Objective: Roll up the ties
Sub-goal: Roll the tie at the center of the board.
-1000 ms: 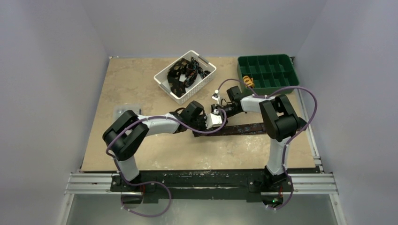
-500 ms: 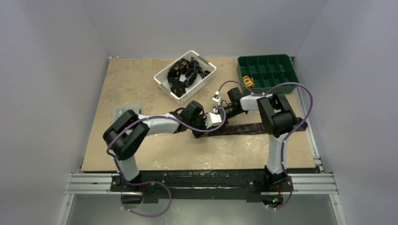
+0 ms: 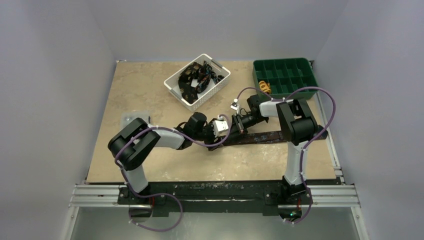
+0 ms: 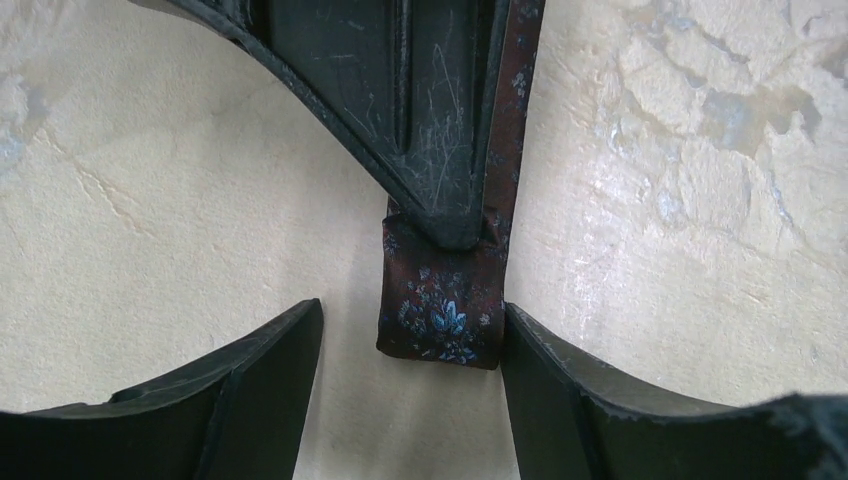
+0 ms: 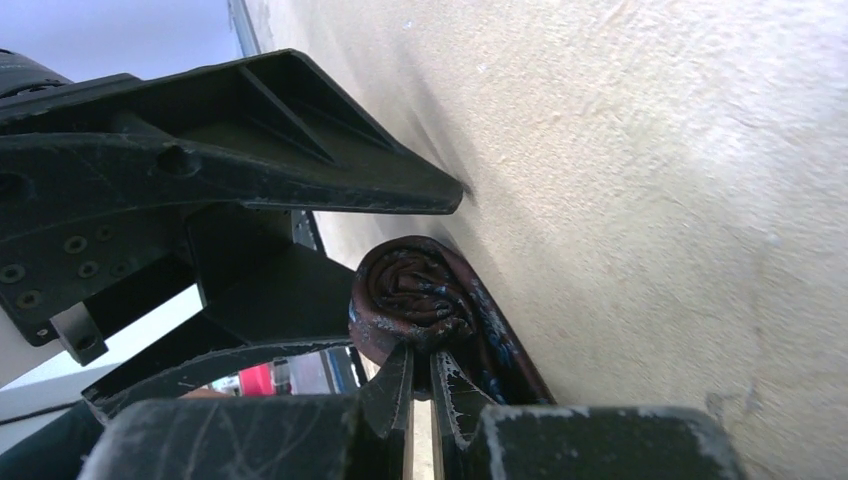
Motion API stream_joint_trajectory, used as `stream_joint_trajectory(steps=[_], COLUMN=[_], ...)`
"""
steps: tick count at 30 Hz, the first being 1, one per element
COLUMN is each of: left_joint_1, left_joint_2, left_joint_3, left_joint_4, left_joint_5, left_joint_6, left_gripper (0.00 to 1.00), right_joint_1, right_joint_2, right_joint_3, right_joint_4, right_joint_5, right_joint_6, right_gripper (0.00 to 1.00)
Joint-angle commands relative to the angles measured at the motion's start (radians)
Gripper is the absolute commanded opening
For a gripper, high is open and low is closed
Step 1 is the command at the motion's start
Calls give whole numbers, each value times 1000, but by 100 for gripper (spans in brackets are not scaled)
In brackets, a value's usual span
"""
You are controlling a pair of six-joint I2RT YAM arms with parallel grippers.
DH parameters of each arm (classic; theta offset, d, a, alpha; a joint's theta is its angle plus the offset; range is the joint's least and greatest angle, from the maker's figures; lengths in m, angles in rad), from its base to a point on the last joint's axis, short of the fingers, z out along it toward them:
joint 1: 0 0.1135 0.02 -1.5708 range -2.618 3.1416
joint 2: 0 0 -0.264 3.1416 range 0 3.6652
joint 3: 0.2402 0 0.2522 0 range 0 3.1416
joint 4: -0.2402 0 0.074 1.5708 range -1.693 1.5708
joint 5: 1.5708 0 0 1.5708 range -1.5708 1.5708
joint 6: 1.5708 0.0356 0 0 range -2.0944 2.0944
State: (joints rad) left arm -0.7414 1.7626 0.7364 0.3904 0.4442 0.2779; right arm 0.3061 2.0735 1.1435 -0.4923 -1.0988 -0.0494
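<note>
One of the ties (image 3: 262,136) lies flat across the table's right half, dark brown with small blue marks. Its left end is wound into a small roll (image 5: 412,295), which also shows as a short patterned stub (image 4: 440,315) in the left wrist view. My right gripper (image 5: 420,355) is shut on the roll's edge, and its fingers (image 4: 425,130) reach down over the tie. My left gripper (image 4: 410,310) is open, one finger on each side of the roll, the right finger (image 4: 560,380) close against it. From above, both grippers meet near the table's middle, left (image 3: 226,133) and right (image 3: 233,129).
A white basket (image 3: 222,81) holding more dark ties (image 3: 197,77) stands at the back centre. A green compartment tray (image 3: 285,75) sits at the back right with an orange item (image 3: 264,88) in one cell. The tan table (image 3: 145,90) ends at a metal rail in front.
The left gripper has opened, with the roll still between its fingers. The right gripper has shut on the roll and shifted slightly right.
</note>
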Motion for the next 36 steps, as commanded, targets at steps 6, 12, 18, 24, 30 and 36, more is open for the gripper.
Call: stream_joint_trajectory(steps=[6,12,18,24,30,36], left_joint_1=[-53,-55,-54,-54,-53,-53], left_joint_2=[87,129,79,14,30,46], left_joint_3=[-19,-2,-51,-23,46,76], left_joint_4=[282,240,125,-124,-230,-263], left_joint_5=[15,8,-42,-97,-75,-58], left_joint_6=[-19,27,58,130,135,138], left_gripper=[62,39,41,23,23,24], right_joint_1=[-4,-5,-4,-4,6,78], right_joint_2=[42,48,36,-20,-102,-131], right_joint_3=[-15,-7,2,68,70,-3], right_joint_4=[-2,-15,-4,-94,-103,95], right_joint_5=[227,240,217,137,48,38], right_joint_6=[-46,-56,-60,-127,-82,121], right_gripper=[0,0,0,31,41,50])
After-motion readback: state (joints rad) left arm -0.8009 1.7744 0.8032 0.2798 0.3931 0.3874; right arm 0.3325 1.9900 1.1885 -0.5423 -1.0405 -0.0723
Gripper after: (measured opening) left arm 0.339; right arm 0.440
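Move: Just to the right of the open left hand, about 3 cm off, at the same forward distance and roughly 1 cm lower, lies the rolled end of the tie. The closed right fingers already pinch this roll, its middle about 1 cm to their left and 1 cm below. The tie's flat strip runs on to the right, its middle some 24 cm right of the left hand and level with it. The white basket is about 25 cm ahead and 8 cm left of the left hand. Sliding about 3.5 cm to the right with its fingers astride the roll, the left hand closes on its sides, then draws back some 2 cm left, its fingertips tipping down about 10 degrees. The right hand settles a little left and down, keeping its pinch until the left has closed; then it opens and rises about 3 cm off the roll. ##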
